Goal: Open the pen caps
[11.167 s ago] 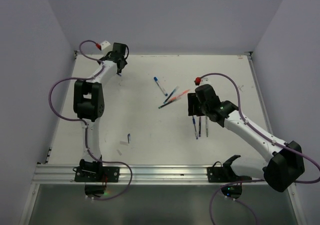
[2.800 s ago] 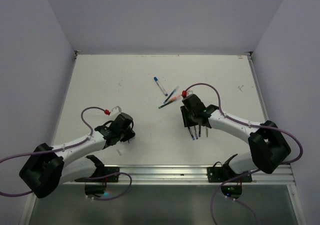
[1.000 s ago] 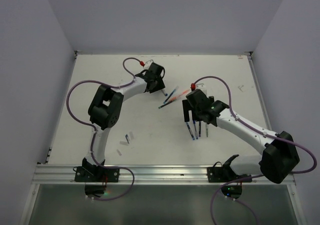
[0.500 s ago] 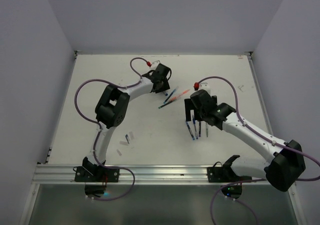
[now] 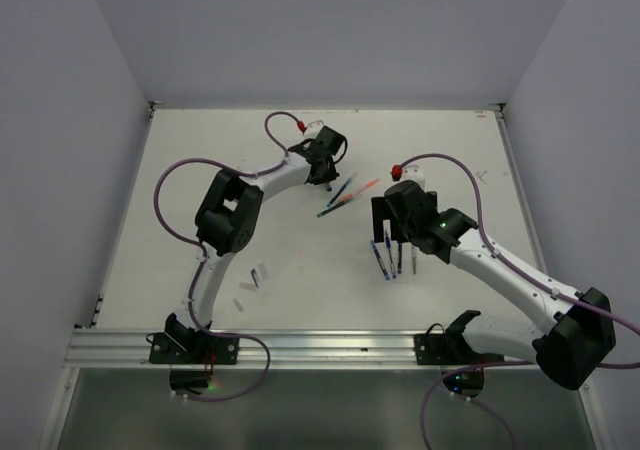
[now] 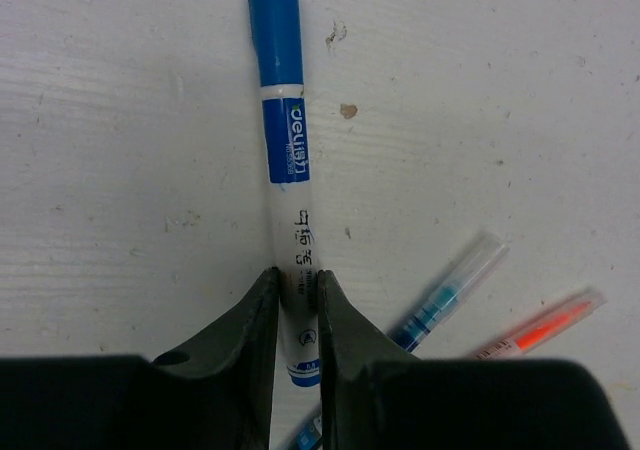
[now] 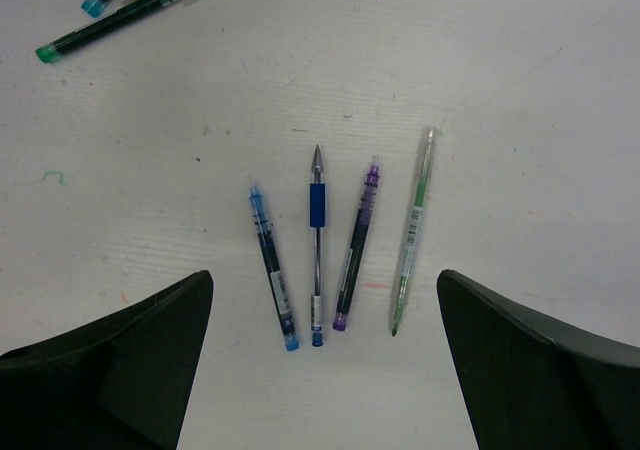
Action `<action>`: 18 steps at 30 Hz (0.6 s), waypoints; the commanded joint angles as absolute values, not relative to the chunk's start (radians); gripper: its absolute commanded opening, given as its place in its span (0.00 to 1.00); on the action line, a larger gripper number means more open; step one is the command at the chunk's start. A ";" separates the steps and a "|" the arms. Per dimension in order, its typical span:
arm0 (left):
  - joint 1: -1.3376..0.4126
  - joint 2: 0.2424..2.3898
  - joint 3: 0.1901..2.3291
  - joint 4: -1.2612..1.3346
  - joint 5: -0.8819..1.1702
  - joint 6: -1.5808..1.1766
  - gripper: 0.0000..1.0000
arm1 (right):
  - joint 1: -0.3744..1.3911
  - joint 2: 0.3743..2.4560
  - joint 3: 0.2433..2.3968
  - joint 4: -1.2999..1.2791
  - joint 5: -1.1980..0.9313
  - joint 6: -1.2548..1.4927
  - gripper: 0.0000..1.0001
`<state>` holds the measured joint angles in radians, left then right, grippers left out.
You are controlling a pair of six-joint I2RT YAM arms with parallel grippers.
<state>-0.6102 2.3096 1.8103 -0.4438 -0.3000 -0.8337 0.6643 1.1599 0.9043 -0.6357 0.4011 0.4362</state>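
A white marker with a blue pen cap lies on the white table, cap pointing away from me. My left gripper is shut on its barrel, both fingers pressed against it near the tail end. From above, the left gripper sits at the back middle of the table and hides the marker. My right gripper stands wide open above four uncapped pens: blue, blue-grip, purple and green. Nothing is between its fingers.
A blue pen with a clear cap and an orange one lie just right of the left gripper. A dark green pen lies beside them. Small loose caps rest near the front left. Walls enclose the table on three sides.
The left jaws have narrowed from open to pressed on the marker's barrel, after the arm moved a long way right. The right arm shifted a little rightward, jaws now wider open.
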 commanded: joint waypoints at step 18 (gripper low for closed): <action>-0.614 1.588 1.027 0.169 -0.085 -0.583 0.00 | 0.658 1.103 0.884 -0.490 0.080 0.500 0.97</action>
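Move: The blue-capped marker is already between my left fingertips, gripped near its uncapped end; its middle is about 4 cm ahead and 2 cm left of that hand. The light-blue pen lies some 2 cm back and 3 cm right, the orange pen 2 back and 7 right, the green pen 8 back and 3 right. From my open right hand the marker is roughly 25 cm ahead, 16 left and 12 below; the row of opened pens lies almost straight beneath. Keeping the marker pinched, I draw my left hand back towards me by about 8 cm and a little left, away from the loose pens, then lift it steeply, some 8 cm, while the fingers tip upward and swing clockwise. My right hand, fingers still wide open, shifts about 4 cm left and slightly back, rolling its left side up. ##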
